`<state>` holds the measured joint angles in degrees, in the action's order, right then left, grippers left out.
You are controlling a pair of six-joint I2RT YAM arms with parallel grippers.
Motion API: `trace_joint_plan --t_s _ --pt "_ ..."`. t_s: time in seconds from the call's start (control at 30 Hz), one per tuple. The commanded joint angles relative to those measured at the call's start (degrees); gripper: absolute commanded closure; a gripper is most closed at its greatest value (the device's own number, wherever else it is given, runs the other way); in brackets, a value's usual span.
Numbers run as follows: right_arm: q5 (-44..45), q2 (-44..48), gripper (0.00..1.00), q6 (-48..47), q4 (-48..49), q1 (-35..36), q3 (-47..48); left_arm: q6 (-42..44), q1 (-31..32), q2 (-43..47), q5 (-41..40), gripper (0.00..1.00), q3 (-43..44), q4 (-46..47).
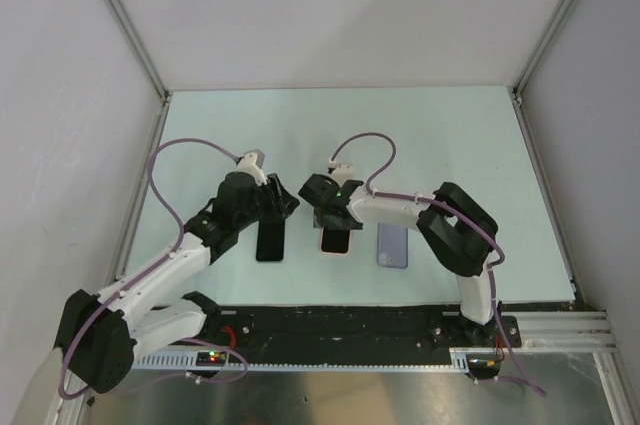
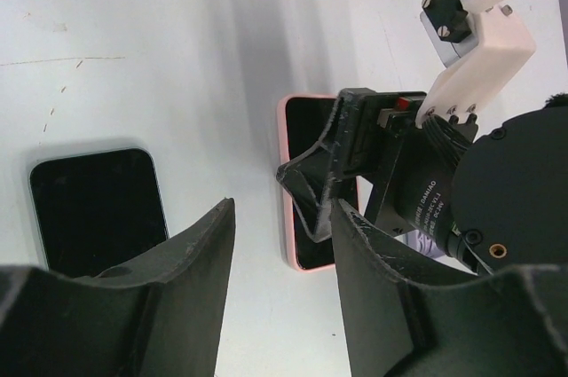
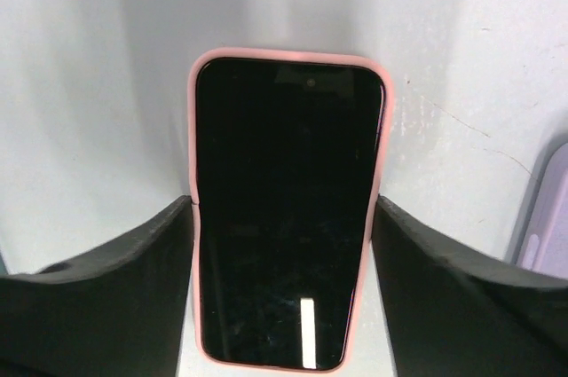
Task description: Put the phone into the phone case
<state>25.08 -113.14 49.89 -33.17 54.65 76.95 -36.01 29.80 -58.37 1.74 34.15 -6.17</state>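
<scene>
A pink phone case (image 1: 335, 242) lies flat mid-table with a black-screened phone (image 3: 288, 129) sitting inside it; the pink rim (image 3: 201, 66) runs all round the screen. My right gripper (image 3: 284, 204) straddles its middle, and both fingers press against the case's long sides. In the overhead view the right gripper (image 1: 328, 213) sits over the case's far end. A second, bare black phone (image 1: 270, 241) lies to the left, also seen as the black phone (image 2: 98, 208). My left gripper (image 2: 284, 217) hangs open over bare table between the two phones and holds nothing.
A lavender case or phone (image 1: 392, 245) lies right of the pink one, its edge showing as a lavender strip (image 3: 550, 217). The right arm's wrist (image 2: 497, 191) is close to my left fingers. Grey walls and metal rails (image 1: 140, 55) enclose the table.
</scene>
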Motion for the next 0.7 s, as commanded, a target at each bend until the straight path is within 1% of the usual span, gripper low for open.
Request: trace_joint_plan --t_s 0.0,0.07,0.13,0.2,0.33,0.4,0.53,0.67 --pt "-0.1 -1.8 0.45 -1.7 -0.3 -0.1 1.4 0.0 -0.6 0.6 0.4 0.48 0.1 1.0" --pt "-1.8 -1.5 0.58 -4.2 0.9 -1.0 1.4 0.1 -0.7 0.4 0.5 0.48 0.2 0.9" --pt "-4.0 -1.1 0.68 -7.2 2.7 -2.8 1.4 0.1 -0.7 0.1 0.4 0.48 0.4 1.0" --pt "-5.3 -0.7 0.73 -10.0 3.7 -5.4 1.9 0.2 -0.7 -0.2 0.3 0.48 0.4 1.0" --pt "-8.4 -0.6 0.77 -15.8 6.0 -11.7 4.0 0.3 -1.0 -1.2 -0.1 0.48 0.4 1.2" --pt "-9.8 -0.9 0.78 -18.4 6.8 -14.2 5.6 0.3 -1.2 -1.8 -0.2 0.48 0.5 1.2" --pt "-12.3 -3.0 0.78 -22.9 7.3 -18.0 9.7 0.2 -1.5 -3.0 0.0 0.48 0.6 1.4" --pt "-13.4 -6.0 0.77 -26.8 6.9 -20.0 13.7 -0.2 -1.5 -4.0 -0.3 0.48 0.4 1.5"
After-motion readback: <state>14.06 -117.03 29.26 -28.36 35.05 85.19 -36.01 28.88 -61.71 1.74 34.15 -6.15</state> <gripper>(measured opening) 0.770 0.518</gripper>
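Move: The right hand already has the pink case with its phone pinched by both long sides, about at its middle, low at the table. Open table lies ahead and to the right. The purple case is some 16 cm to the right and 4 cm back; the spare phone is about 18 cm left and 2 cm back. From the left hand, the pink case is roughly 12 cm right, 4 cm back and 13 cm lower. Keeping its pinch on both long edges of the pink case, the right hand waits briefly, then speeds off forward and to the right, about 12 cm out and 6 cm across, towards the open table beyond the purple case. It rises some 1.5 cm, nearly level and with hardly any turn. The empty left hand eases down about 2 cm, its fingers still half open. ##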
